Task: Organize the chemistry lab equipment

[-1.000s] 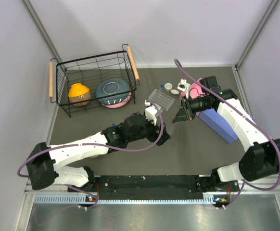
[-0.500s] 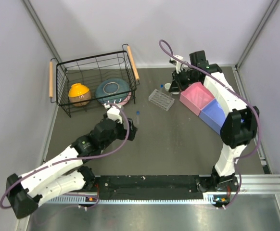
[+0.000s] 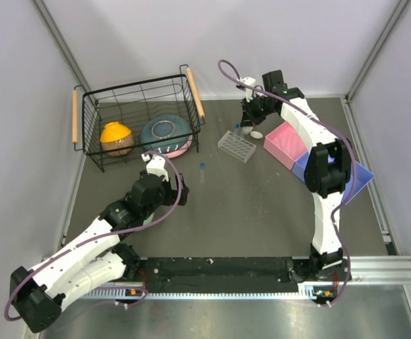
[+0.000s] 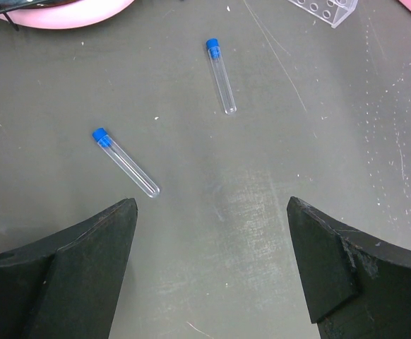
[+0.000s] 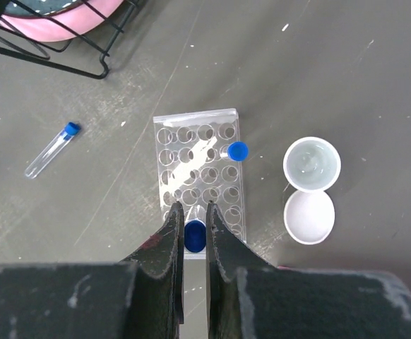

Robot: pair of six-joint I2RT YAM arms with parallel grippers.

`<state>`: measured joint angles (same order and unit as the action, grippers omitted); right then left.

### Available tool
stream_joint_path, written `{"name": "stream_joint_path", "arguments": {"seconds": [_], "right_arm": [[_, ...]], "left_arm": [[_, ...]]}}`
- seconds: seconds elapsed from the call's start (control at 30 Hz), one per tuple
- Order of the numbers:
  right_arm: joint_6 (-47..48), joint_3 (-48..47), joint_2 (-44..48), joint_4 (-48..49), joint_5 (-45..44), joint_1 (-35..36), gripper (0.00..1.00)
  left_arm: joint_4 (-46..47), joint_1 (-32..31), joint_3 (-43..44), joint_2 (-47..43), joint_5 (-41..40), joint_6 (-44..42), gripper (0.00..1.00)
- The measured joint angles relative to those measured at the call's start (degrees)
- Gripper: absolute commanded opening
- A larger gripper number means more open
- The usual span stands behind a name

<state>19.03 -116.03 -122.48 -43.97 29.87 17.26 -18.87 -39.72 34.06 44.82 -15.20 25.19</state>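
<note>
The clear tube rack (image 3: pixel 236 146) stands at the back middle of the table. My right gripper (image 3: pixel 251 117) hangs over the rack (image 5: pixel 198 166), shut on a blue-capped tube (image 5: pixel 195 236) held upright between its fingertips (image 5: pixel 191 206). Another capped tube (image 5: pixel 238 150) stands in a rack hole. Two tiny white cups (image 5: pixel 311 164) (image 5: pixel 308 215) sit side by side right of the rack. Two loose tubes (image 4: pixel 221 76) (image 4: pixel 126 162) lie flat ahead of my open, empty left gripper (image 4: pixel 212 205). One of them (image 3: pixel 202 169) shows from above, right of the left gripper (image 3: pixel 181 191).
A black wire basket (image 3: pixel 138 120) at the back left holds an orange bowl (image 3: pixel 116 138) and a blue bowl (image 3: pixel 167 134). A pink bin (image 3: pixel 289 145) and a blue bin (image 3: pixel 354 176) sit on the right. Grey walls close in the table.
My left arm has drawn back from beside the rack toward the front left, its jaws wider. The right arm has swung to the back and now hangs over the rack.
</note>
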Motion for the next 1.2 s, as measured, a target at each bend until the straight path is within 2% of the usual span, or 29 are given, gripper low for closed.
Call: {"name": "stream_joint_path", "arguments": {"seconds": [0.7, 1.2], "right_arm": [[-0.2, -4.1, -7.4, 4.9, -2.4, 0.2, 0.04], [-0.8, -4.2, -8.5, 5.5, -2.5, 0.4, 0.06]], "left_arm": [[-0.5, 0.8, 0.0, 0.5, 1.0, 0.4, 0.92], [-0.9, 1.3, -0.7, 0.5, 1.2, 0.4, 0.92]]}}
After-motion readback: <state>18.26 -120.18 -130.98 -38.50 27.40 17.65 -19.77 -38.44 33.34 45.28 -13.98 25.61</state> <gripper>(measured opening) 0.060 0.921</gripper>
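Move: The right hand holds a blue-capped test tube, tip down, almost directly above the clear rack, whose middle lies about 1 cm ahead, 1 cm left and some 15 cm below. A tube already standing in the rack is roughly 5 cm ahead and 2 cm left. Beyond the rack are the small cup, about 11 cm ahead and 4 cm right, and the white dish, 8 cm ahead and 7 cm right. From the idle left hand the rack is some 24 cm ahead and 20 cm right. Still pinching the test tube by its cap, the right hand brings it down towards the rack's far-right row of holes, beside the tube already standing there. It eases forward nearly 4 cm while sinking about 4 cm, mostly forward at first, then mostly down, and slows to a stop with the wrist hardly turning and the fingers staying shut. ##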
